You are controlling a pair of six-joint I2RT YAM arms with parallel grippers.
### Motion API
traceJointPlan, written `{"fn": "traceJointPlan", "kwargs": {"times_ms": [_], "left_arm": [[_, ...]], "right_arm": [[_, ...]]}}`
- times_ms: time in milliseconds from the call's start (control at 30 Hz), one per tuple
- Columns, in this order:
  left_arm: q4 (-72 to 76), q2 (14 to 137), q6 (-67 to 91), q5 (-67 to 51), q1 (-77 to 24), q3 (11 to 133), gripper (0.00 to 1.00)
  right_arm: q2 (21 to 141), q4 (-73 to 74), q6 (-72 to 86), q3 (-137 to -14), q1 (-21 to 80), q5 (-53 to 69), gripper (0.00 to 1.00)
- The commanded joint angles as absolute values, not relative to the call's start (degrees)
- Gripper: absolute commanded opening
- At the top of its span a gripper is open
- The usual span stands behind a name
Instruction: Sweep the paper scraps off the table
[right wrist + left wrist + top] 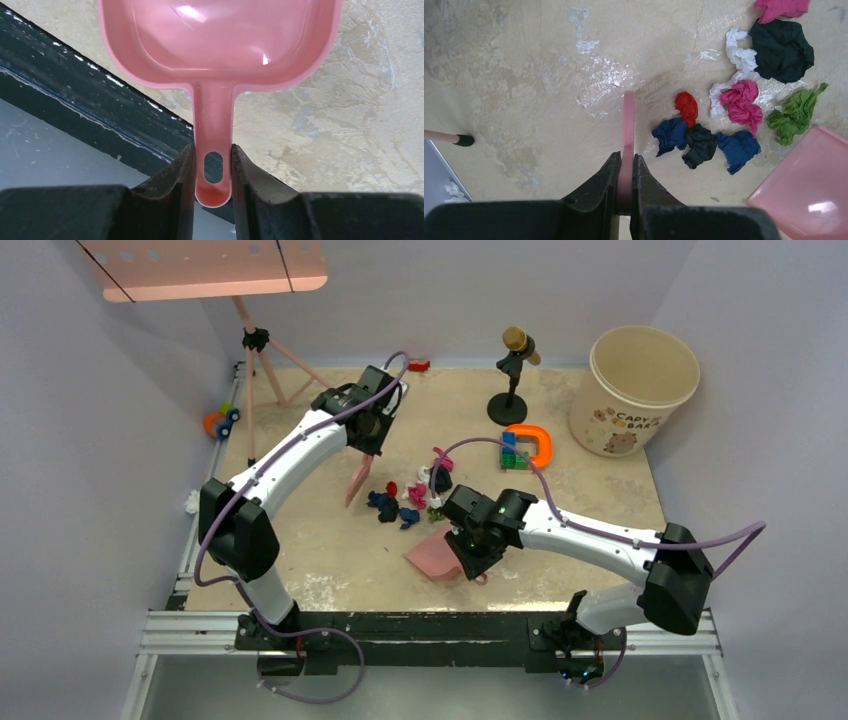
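The paper scraps [410, 498] lie bunched in the middle of the table [310, 560]. In the left wrist view they are red [686, 106], navy [671, 135], black [700, 145], blue [738, 147], magenta [741, 100], green [796, 112] and white [736, 55] wads. My left gripper [368, 448] [626, 167] is shut on a pink brush [357, 482] [628, 125] whose tip stands just left of the scraps. My right gripper [470, 555] [213, 167] is shut on the handle of a pink dustpan [432, 558] [220, 40]. The pan is held above the table just in front of the scraps.
A cream bucket [632, 390] stands at the back right. A microphone figure [512, 380], an orange horseshoe piece [535, 445] and a toy block stack [513, 453] are behind the scraps. A red toy car [418, 366] sits at the back edge, a tripod [262, 360] at the back left.
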State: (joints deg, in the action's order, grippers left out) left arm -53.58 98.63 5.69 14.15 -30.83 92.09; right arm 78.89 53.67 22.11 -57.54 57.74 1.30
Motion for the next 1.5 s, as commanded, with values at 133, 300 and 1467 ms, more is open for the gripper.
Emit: {"fn": "traceJointPlan", "kwargs": {"times_ms": [133,300,1467], "left_arm": [[-51.2,98.5,4.8,9.1,-31.4,91.6,0.0],[-51.3,99.2,4.6,5.4,-31.5,91.5,0.0],[-48.8,83.9,4.6,-5.0,-31.6,87.7,0.0]], "right_arm": [[81.9,49.6,21.8,-60.3,57.8,2.2,0.0],[86.7,48.8,19.5,-63.7,55.6,1.7,0.0],[82.3,28.0,17.3,-52.5,52.6,-4.8,0.0]]}}
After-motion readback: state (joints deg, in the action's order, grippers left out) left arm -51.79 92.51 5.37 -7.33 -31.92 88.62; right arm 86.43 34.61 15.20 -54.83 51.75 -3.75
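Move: The left hand, still holding the brush, has the blue-and-dark scraps about 12 cm back, 2 cm right and 14 cm below; the pink scrap is 7 cm right of them and 2 cm farther out. For the right hand, holding the dustpan, those blue-and-dark scraps lie some 12 cm ahead, 20 cm left and 6 cm below, with the green scrap 11 cm ahead and 9 cm left. Right hand pushes the dustpan 8 cm forward under scraps while left brushes them roughly 7 cm right and back. ##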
